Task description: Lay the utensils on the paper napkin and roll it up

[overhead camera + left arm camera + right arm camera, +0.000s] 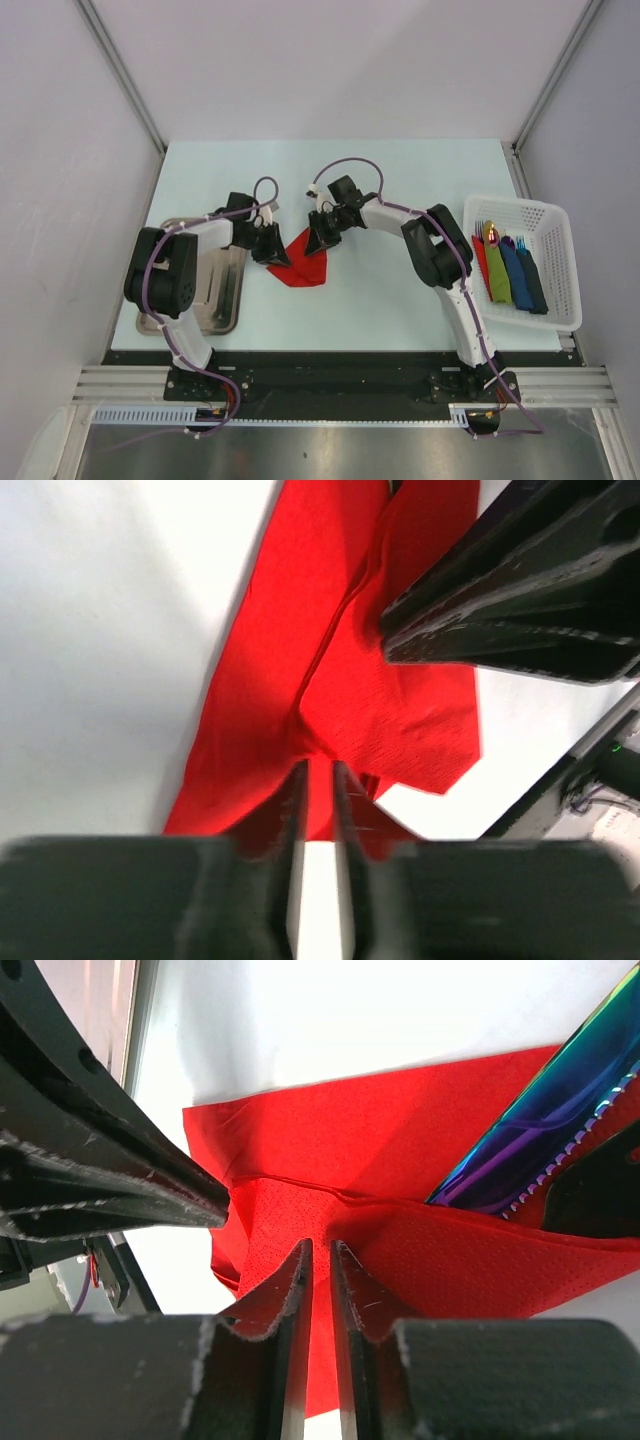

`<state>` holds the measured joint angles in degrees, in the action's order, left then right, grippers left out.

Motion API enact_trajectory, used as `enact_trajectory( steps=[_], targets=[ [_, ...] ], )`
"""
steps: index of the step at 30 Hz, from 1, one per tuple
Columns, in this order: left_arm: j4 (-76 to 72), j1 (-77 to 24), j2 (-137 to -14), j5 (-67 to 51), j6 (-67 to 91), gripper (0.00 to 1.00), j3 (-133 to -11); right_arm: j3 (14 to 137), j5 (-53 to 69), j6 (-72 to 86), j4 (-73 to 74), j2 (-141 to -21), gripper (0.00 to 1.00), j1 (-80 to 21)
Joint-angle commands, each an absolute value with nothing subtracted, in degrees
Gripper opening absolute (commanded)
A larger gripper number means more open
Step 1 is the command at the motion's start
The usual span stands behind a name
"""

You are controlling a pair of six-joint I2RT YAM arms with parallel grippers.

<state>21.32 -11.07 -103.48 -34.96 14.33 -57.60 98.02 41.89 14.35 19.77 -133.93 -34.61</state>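
Note:
The red paper napkin (305, 268) lies crumpled and partly folded at mid-table between my two grippers. My left gripper (275, 255) sits at its left edge; in the left wrist view its tips (317, 765) stand a narrow slit apart, right at a raised crease of the napkin (350, 680). My right gripper (322, 240) is at the napkin's far right corner, and its tips (320, 1243) are likewise slightly parted over a fold of the napkin (400, 1120). One utensil, an iridescent blue-purple serrated knife (540, 1140), lies inside the fold. A black utensil shows beside it.
A white basket (560, 215) at the right edge holds green (496, 275) and blue (515, 272) napkin rolls and some cutlery. A metal tray (225, 290) lies at the left, beside the left arm. The two grippers are very close to each other.

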Motion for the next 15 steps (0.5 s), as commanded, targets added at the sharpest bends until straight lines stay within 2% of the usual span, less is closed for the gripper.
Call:
enact_trajectory(
  steps=[1, 2, 5, 12, 15],
  targets=[
    [18.2, -10.72, -99.84, -37.0, 16.17, 0.28, -57.3, 96.15, 39.38, 11.87, 23.2, -133.24, 0.17, -34.89],
    [17.85, -10.72, -99.76, -37.0, 16.35, 0.35, -57.3, 96.15, 39.46, 11.87, 23.12, -133.24, 0.17, -34.98],
    [18.11, -10.72, -100.63, -36.91, 16.78, 0.43, -58.0, 96.15, 39.38, 11.78, 23.2, -133.33, 0.17, -34.89],
    [19.51, -11.6, -103.53, -35.25, 16.26, 0.45, -60.47, 96.42, 39.73, 11.95, 22.94, -133.42, 0.17, -34.89],
    [19.78, -11.86, -104.32, -34.89, 16.0, 0.42, -61.17, 96.5, 39.73, 11.87, 22.94, -133.59, 0.17, -34.72]
  ],
)
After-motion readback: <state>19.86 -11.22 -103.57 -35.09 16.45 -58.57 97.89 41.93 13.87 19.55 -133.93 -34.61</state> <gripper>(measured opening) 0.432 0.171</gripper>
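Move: The left hand, its fingers shut, is just over the left part of the paper napkin, whose folded bundle has its middle about 3 cm to the right, 1 cm ahead and 2 cm below; the napkin's left corner is some 4 cm left, level with the hand. The exposed end of the knife lies about 7 cm ahead and 4 cm right, and the tray's middle 22 cm left and 3 cm back. From the right hand, the napkin's middle is 2 cm left, 1 cm back and 2 cm below. The left hand spreads its shut fingers to a bit under half open while edging about 1 cm forward and some half a centimetre up over the napkin's left end, towards the exposed knife, with its wrist hardly turning. Meanwhile the right hand stays put, its nearly shut fingertips still on the folded-over layer just to the right of the left fingers, holding the fold down as the left hand gets its fingers open beside it. ##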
